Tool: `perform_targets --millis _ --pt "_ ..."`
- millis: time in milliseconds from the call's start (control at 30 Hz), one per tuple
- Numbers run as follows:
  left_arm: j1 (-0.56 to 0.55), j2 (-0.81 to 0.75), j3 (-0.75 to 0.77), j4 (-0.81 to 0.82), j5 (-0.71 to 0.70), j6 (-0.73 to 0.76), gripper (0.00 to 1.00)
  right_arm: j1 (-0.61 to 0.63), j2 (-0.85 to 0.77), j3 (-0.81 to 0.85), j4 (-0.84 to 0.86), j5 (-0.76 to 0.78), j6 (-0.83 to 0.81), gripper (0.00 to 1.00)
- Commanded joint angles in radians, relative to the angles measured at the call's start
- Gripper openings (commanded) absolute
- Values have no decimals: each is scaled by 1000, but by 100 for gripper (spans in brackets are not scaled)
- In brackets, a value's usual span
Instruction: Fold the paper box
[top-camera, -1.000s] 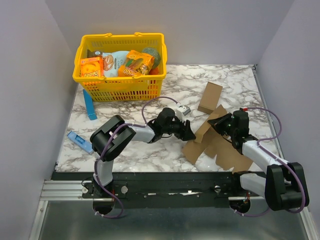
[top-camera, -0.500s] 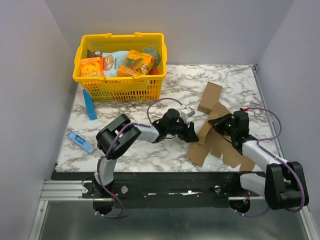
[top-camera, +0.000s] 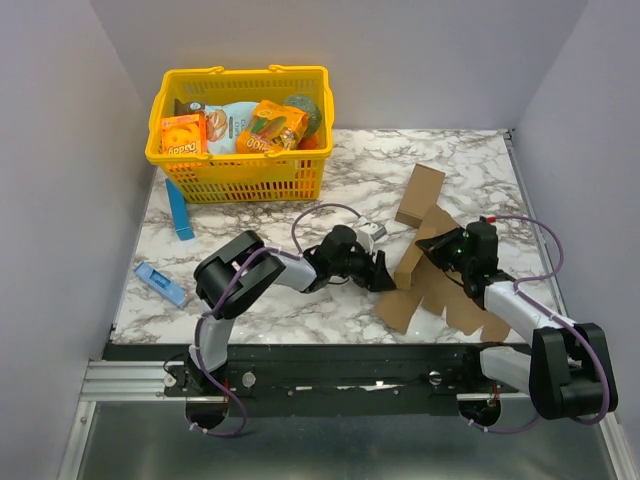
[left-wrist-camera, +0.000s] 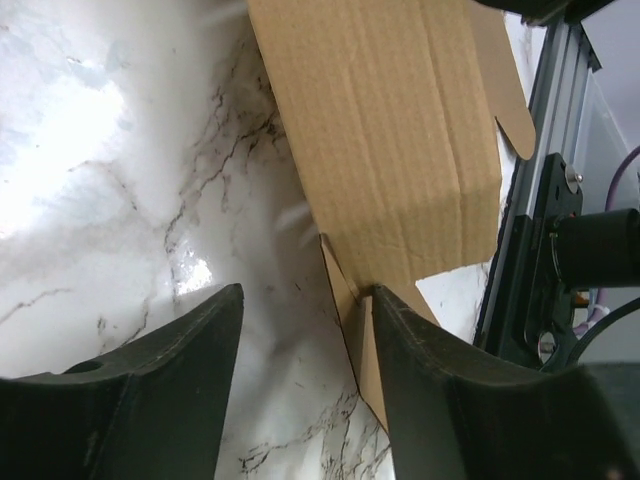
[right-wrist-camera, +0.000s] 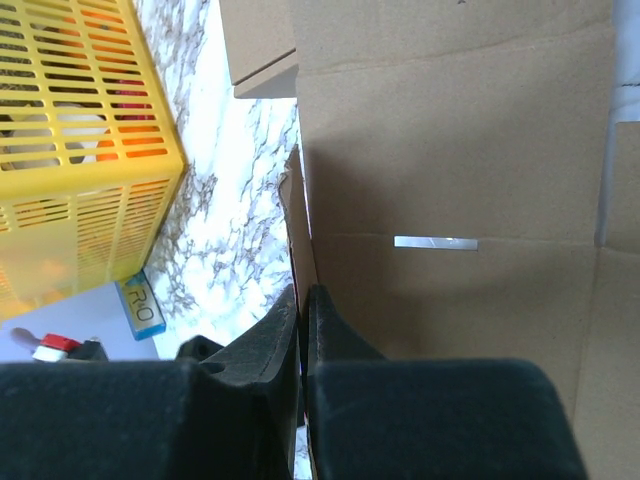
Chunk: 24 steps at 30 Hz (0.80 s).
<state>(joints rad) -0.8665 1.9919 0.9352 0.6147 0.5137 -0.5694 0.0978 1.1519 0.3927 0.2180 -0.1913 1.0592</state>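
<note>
The paper box (top-camera: 432, 292) is a brown die-cut cardboard sheet, partly raised at the right of the marble table. My right gripper (top-camera: 446, 250) is shut on an upright panel edge of the sheet (right-wrist-camera: 450, 150), which is pinched between the two closed fingers (right-wrist-camera: 303, 292). My left gripper (top-camera: 384, 271) is open at the sheet's left edge. In the left wrist view a thin flap of the sheet (left-wrist-camera: 390, 130) stands between the fingers (left-wrist-camera: 305, 295), close against the right finger.
A longer brown carton (top-camera: 420, 195) lies just behind the sheet. A yellow basket (top-camera: 240, 183) with orange snack boxes stands at the back left. Two blue boxes (top-camera: 180, 210) (top-camera: 160, 283) are at the left. The metal rail (left-wrist-camera: 530, 250) runs along the near edge.
My left gripper has lowered at the sheet's left flap, and opened slightly. The sheet's near left part has shifted right and risen. My right gripper keeps its hold.
</note>
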Motion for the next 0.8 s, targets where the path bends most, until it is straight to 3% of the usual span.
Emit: perform_targets --millis 0,267,367,400,533,600,667,767 --pt "-22 27 -18 109 43 -58 55 -3 -3 -17 40 1 16 14" --pt "-40 57 28 128 52 -83 40 -3 -9 -18 43 0 15 14" --pt "-40 61 31 149 69 -90 17 -3 -3 -15 44 -3 -8 14" --pt "-40 56 37 137 68 -80 3 -3 -1 -12 46 -7 -19 15" --pt "-14 -2 56 -28 59 -6 0 -3 9 6 61 -46 -106 25" --pt "12 -51 80 -128 60 63 0 -1 6 8 96 -86 -168 40" --pt "36 -93 112 -329 49 118 0 -3 -4 5 127 -117 -232 53" --pt "57 -119 203 -629 0 242 0 -1 -40 -14 174 -167 -312 63"
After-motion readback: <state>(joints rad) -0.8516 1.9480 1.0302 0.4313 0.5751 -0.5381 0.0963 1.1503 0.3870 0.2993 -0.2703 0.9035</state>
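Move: The corner flap at the near end of the box's upright side wall is about 2 cm back and 3 cm right of the open left gripper, level with it. The wall's middle is some 7 cm ahead and 7 cm right, level too. The flat end flap lies about 6 cm back, 4 cm right and 4 cm lower; the small carton is about 21 cm ahead, 8 cm right. From the right gripper, the corner flap is roughly 10 cm back, 7 cm left, 4 cm lower. Slide the left gripper about 2.5 cm back and to the right over the corner flap, shut its fingers to pinch the cardboard edge, then bring it forward, left and up by 2 cm or so. Only after that pinch, spread the right fingers to let go of the upright wall, lifting about 1 cm and turning that hand slightly counter-clockwise with its tips rising. ##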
